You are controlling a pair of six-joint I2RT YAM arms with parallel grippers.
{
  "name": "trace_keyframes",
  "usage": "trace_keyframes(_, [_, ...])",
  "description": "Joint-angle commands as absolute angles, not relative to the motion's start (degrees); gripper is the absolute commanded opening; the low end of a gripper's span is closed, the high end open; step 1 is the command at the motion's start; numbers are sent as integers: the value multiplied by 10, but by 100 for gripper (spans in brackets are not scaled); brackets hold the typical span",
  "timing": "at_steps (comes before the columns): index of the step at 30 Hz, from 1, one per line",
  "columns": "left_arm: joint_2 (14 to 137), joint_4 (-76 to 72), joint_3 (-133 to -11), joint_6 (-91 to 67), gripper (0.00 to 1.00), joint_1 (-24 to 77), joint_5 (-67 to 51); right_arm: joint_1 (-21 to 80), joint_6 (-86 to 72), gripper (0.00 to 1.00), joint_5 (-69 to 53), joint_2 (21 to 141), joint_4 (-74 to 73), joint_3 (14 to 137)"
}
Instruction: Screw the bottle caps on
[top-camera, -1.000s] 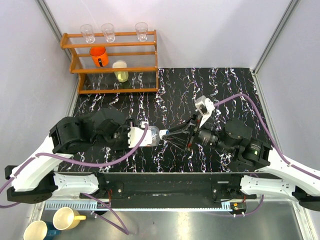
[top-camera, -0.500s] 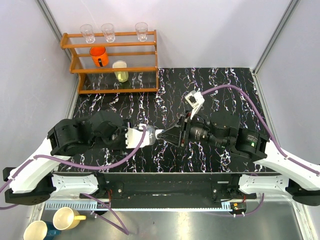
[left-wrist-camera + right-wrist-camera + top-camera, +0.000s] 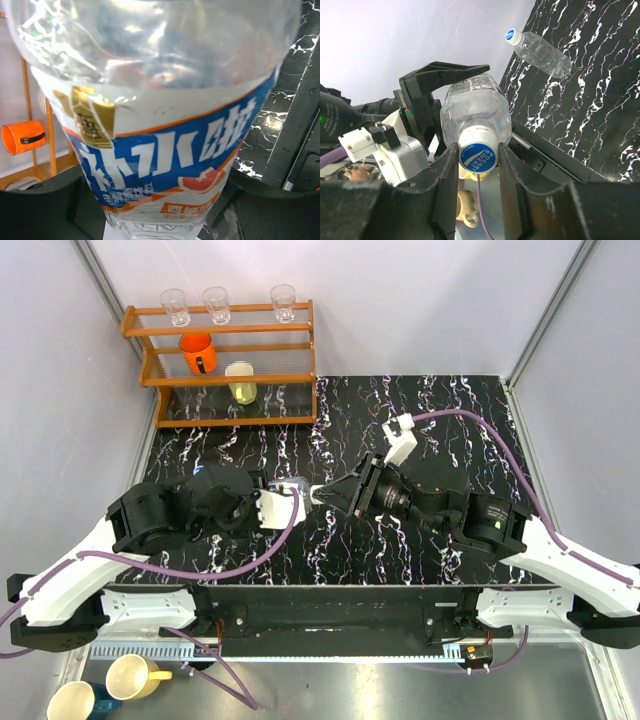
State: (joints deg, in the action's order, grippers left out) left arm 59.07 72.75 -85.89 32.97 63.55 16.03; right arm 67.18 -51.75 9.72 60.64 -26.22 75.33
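A wide clear bottle with a blue, white and orange label lies sideways above the table, and my left gripper is shut on its body. In the top view the bottle points right, neck towards my right gripper. A white cap with a blue top sits on that neck, and my right gripper is shut on it, a finger on each side. A second, narrower bottle lies on the black marble table, a blue-topped cap on its neck.
A wooden rack at the back left holds three clear glasses, an orange cup and a yellow cup. Two mugs sit below the table's near edge at the left. Grey walls close in both sides.
Both grippers and the bottle between them have shifted a little towards the back of the table. The right arm has stretched leftward and its wrist has turned, still on the cap.
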Motion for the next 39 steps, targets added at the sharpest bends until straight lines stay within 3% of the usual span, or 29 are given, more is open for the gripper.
trace_keyframes(1, [596,544,-866,312,48,642,199,686,-600,8,50,632,-245,767])
trace_keyframes(4, [596,546,-875,301,48,642,189,686,-606,18,63,625,-247,772])
trace_keyframes(5, [596,552,-877,297,48,641,183,686,-603,35,67,621,-247,773])
trace_keyframes(7, [596,560,-887,282,48,641,164,685,-592,45,82,614,-250,780])
trace_keyframes(11, [590,572,-895,256,48,629,123,686,-534,76,111,597,-255,810])
trace_keyframes(13, [587,578,-895,240,48,625,99,685,-513,85,115,596,-261,836])
trace_keyframes(14, [584,579,-894,236,48,620,91,686,-495,99,115,597,-267,845])
trace_keyframes(20, [559,576,-879,164,47,578,6,686,-365,100,76,599,-316,912])
trace_keyframes(27, [525,540,-875,106,52,548,-176,686,-105,100,-51,533,-295,822])
trace_keyframes(30, [495,474,-841,87,52,547,-278,685,-8,100,-50,519,-288,824])
trace_keyframes(39, [514,327,-781,-46,50,505,-532,682,134,100,-189,586,-275,986])
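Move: The right hand's fingertips are already closed on the cap, right at its hand point; the bottle behind it lies almost level in the left hand, its middle about 8 cm to the left, 4 cm ahead and 2 cm lower. From the left hand the cap is some 10 cm to the right, 4 cm back and 3 cm higher, while the capped bottle stands about 12 cm left of that hand, 7 cm ahead and 22 cm below. After a last few degrees of turn on the cap, the right hand spreads its fingers wide and lets go, rises about 9 cm, then draws back and to the right away from the bottle, dipping and rising again as it rolls back some 60 degrees. The left hand keeps its grip on the bottle and swings the neck end up by roughly 60 degrees, going first right and up, then mainly back towards the robot with more lift. ##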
